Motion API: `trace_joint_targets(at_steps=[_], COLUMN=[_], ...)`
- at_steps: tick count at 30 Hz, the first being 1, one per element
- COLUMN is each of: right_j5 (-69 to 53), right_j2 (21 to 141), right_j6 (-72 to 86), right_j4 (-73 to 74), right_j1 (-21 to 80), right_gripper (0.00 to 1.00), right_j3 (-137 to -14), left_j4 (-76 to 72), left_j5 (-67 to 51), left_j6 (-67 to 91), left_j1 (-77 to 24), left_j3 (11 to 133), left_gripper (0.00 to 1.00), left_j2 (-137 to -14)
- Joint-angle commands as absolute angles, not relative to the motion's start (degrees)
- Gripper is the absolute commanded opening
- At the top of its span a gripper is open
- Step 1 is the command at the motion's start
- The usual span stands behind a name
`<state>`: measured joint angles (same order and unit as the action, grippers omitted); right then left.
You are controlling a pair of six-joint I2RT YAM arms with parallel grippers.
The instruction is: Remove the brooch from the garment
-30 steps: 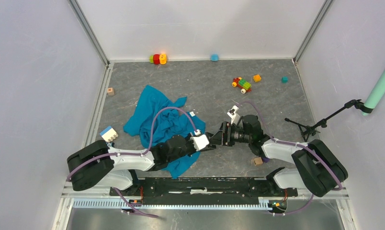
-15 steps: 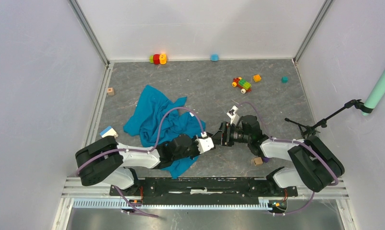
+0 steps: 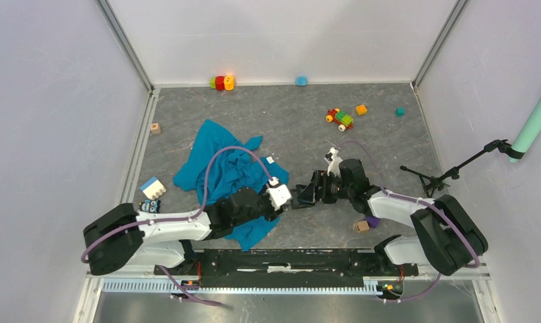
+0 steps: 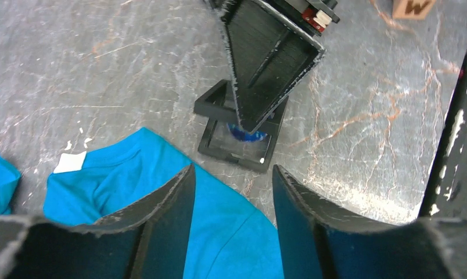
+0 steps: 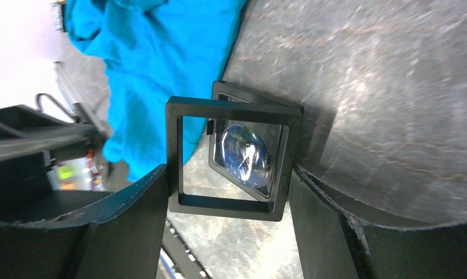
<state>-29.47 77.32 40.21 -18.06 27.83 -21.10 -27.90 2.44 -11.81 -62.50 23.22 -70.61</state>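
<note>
The garment (image 3: 221, 168) is a crumpled blue cloth left of centre; its hem (image 4: 132, 186) lies under my left gripper (image 4: 233, 171), which is open and holds nothing. The brooch (image 5: 244, 156), a round dark bluish disc, sits inside a black square frame (image 4: 237, 152) lying on the table just past the hem. My right gripper (image 5: 228, 171) is shut on a second black frame (image 5: 231, 107), held upright over the first, both fingers against its sides. In the left wrist view only a blue sliver of the brooch (image 4: 247, 135) shows under a right finger (image 4: 266, 64).
A white fabric tag (image 4: 69, 163) lies on the cloth. Toys sit at the back: a red-yellow piece (image 3: 221, 82), a car (image 3: 340, 119), an orange block (image 3: 361, 109). A white-blue block (image 3: 152, 187) is left, a wooden cube (image 3: 361, 226) and a stand (image 3: 449, 171) right.
My left gripper has gone from shut to open and drawn back slightly toward the cloth. The right gripper has kept its hold on the frame and tilted a little.
</note>
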Motion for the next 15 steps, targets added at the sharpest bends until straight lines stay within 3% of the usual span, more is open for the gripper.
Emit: trace_joint_targets(at_steps=[1,8,10,12,15], right_j5=[-17.88,-8.44,-5.46,-3.79,-2.57], right_j2=[72.96,68.81,69.34,69.91,69.45], right_j6=[30.48,26.42,24.81,23.66,22.29], right_j4=[-5.53,2.67,5.15,6.4,7.19], right_j1=[27.57,27.62,27.6,27.64,27.6], right_gripper=[0.68,0.73,0.81,0.97,0.98], right_j3=[-24.7,-25.37,-26.31,-27.09,-27.8], left_j4=[-25.05,-20.41,-21.31,-20.67,-17.99], left_j5=[9.3,13.6,17.27,21.72,26.92], left_j6=[-4.47,-2.11,-0.59,1.95,5.81], left_j1=[-62.73,-62.72,-62.67,-62.68,-62.66], left_j3=[23.89,25.55,25.66,26.61,27.29], left_gripper=[0.59,0.65,0.77,0.81,0.92], left_j2=[-66.29,-64.35,-64.84,-65.62,-64.94])
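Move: The framed brooch box lies directly under the right hand, roughly 1 cm to its left and 2 cm below, with its upper frame in the fingers. The spare black frame stands some 5 cm ahead and 11 cm to the right of the hand; the garment's middle is about 22 cm to its left and 2 cm ahead. From the left hand, the box lies around 5 cm to the right, 2 cm ahead and 8 cm down. The brooch box, its upper frame still pinched, is carried low to the right by the right hand, about 6 cm with some 2 cm forward, away from the garment. The wrist rolls roughly 20 degrees, turning the fingers steeper, and they open to let go only near the end. Meanwhile the empty left hand backs off left and forward about 4 cm, swinging counter-clockwise and opening wider. ##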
